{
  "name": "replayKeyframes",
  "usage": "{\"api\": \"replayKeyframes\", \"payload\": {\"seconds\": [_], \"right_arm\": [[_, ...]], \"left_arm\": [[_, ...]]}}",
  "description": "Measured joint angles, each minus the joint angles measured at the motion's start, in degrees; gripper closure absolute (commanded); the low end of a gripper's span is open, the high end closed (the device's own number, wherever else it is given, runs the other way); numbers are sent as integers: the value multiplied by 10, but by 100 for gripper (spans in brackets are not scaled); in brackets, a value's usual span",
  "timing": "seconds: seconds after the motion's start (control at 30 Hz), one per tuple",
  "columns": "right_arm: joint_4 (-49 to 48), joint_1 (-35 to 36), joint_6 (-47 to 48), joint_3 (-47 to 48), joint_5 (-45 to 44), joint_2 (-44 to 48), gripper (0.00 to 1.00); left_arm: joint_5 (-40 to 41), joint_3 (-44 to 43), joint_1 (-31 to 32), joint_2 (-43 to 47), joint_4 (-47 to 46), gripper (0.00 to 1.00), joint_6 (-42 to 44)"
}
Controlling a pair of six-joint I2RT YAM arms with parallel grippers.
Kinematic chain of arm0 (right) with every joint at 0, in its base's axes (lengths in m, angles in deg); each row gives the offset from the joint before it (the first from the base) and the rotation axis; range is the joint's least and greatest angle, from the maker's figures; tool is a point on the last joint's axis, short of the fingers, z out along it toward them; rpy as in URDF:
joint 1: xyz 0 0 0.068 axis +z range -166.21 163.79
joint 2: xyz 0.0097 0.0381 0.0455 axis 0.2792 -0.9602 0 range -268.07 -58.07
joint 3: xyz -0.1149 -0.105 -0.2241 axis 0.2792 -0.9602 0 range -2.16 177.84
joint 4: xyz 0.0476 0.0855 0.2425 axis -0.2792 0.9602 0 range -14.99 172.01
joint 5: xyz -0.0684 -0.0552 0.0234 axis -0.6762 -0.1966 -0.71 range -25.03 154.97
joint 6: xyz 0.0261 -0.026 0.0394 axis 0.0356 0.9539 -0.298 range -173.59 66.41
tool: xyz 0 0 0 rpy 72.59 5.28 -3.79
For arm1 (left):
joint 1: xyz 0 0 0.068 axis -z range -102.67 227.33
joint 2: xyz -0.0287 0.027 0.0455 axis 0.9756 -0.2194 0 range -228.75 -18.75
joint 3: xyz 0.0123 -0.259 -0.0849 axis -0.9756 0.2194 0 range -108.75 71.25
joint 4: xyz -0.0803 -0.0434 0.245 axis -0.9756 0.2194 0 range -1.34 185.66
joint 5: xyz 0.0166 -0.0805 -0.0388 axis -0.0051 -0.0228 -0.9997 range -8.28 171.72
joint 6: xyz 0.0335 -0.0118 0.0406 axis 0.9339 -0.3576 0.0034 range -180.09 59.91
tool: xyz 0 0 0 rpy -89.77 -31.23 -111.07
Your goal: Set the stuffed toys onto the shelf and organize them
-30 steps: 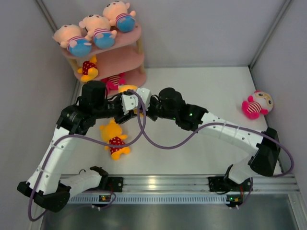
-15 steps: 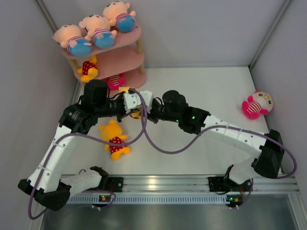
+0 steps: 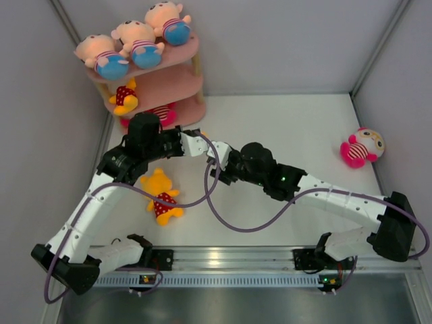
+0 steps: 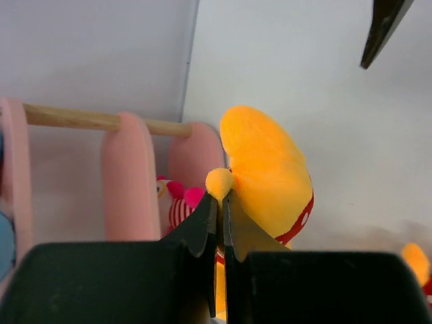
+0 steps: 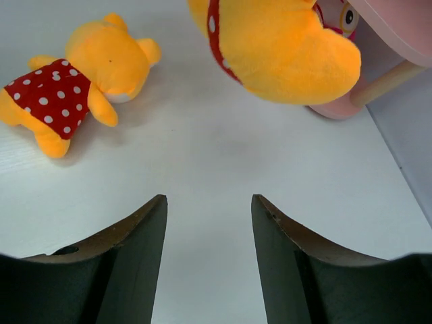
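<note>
My left gripper [image 4: 221, 202] is shut on the small tail of a yellow bear [image 4: 266, 169] in a red polka-dot outfit, holding it above the table close to the pink shelf [image 4: 128, 182]. The right wrist view shows this bear [image 5: 283, 47] hanging ahead of my right gripper [image 5: 209, 202], which is open and holds nothing. In the top view both grippers meet just right of the shelf [image 3: 169, 81]. Three boy dolls [image 3: 138, 44] lie on its top tier, a yellow bear [image 3: 125, 98] on the middle tier, a pink striped doll [image 3: 162, 113] at the bottom.
Another yellow bear [image 3: 160, 196] lies on the table under my left arm, and the right wrist view has it [image 5: 74, 74] at the upper left. A pink doll [image 3: 361, 147] sits at the far right by the wall. Grey walls close in both sides.
The left gripper closed on the yellow bear's tail and took it over from the right gripper. The right gripper opened, let the bear go and drew back to the right.
</note>
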Motion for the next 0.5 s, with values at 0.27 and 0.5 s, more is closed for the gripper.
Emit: {"api": "replayKeyframes", "payload": {"seconds": [0.27, 0.5], "right_arm": [[-17, -3, 8, -26, -38, 41, 46], [-25, -24, 7, -52, -64, 63, 46]], "left_arm": [[22, 19, -1, -13, -79, 100, 182], [36, 44, -23, -48, -168, 100, 297]]}}
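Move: The left hand already holds the orange toy; the free spot on the middle tier lies about 28 cm ahead, 11 cm left and 6 cm lower. The seated orange bear is 16 cm left of that spot, level with it. On the bottom tier the pink toys are 30 cm ahead, 17 left, 24 below the hand. The orange bear on the table is 3 cm back, 10 left, 27 below. From the empty right hand the spot is 33 cm ahead, 26 left, about level. Left keeps pinching the orange toy, carrying it 7 cm forward towards the shelf, tipping up; open right withdraws rightward. ##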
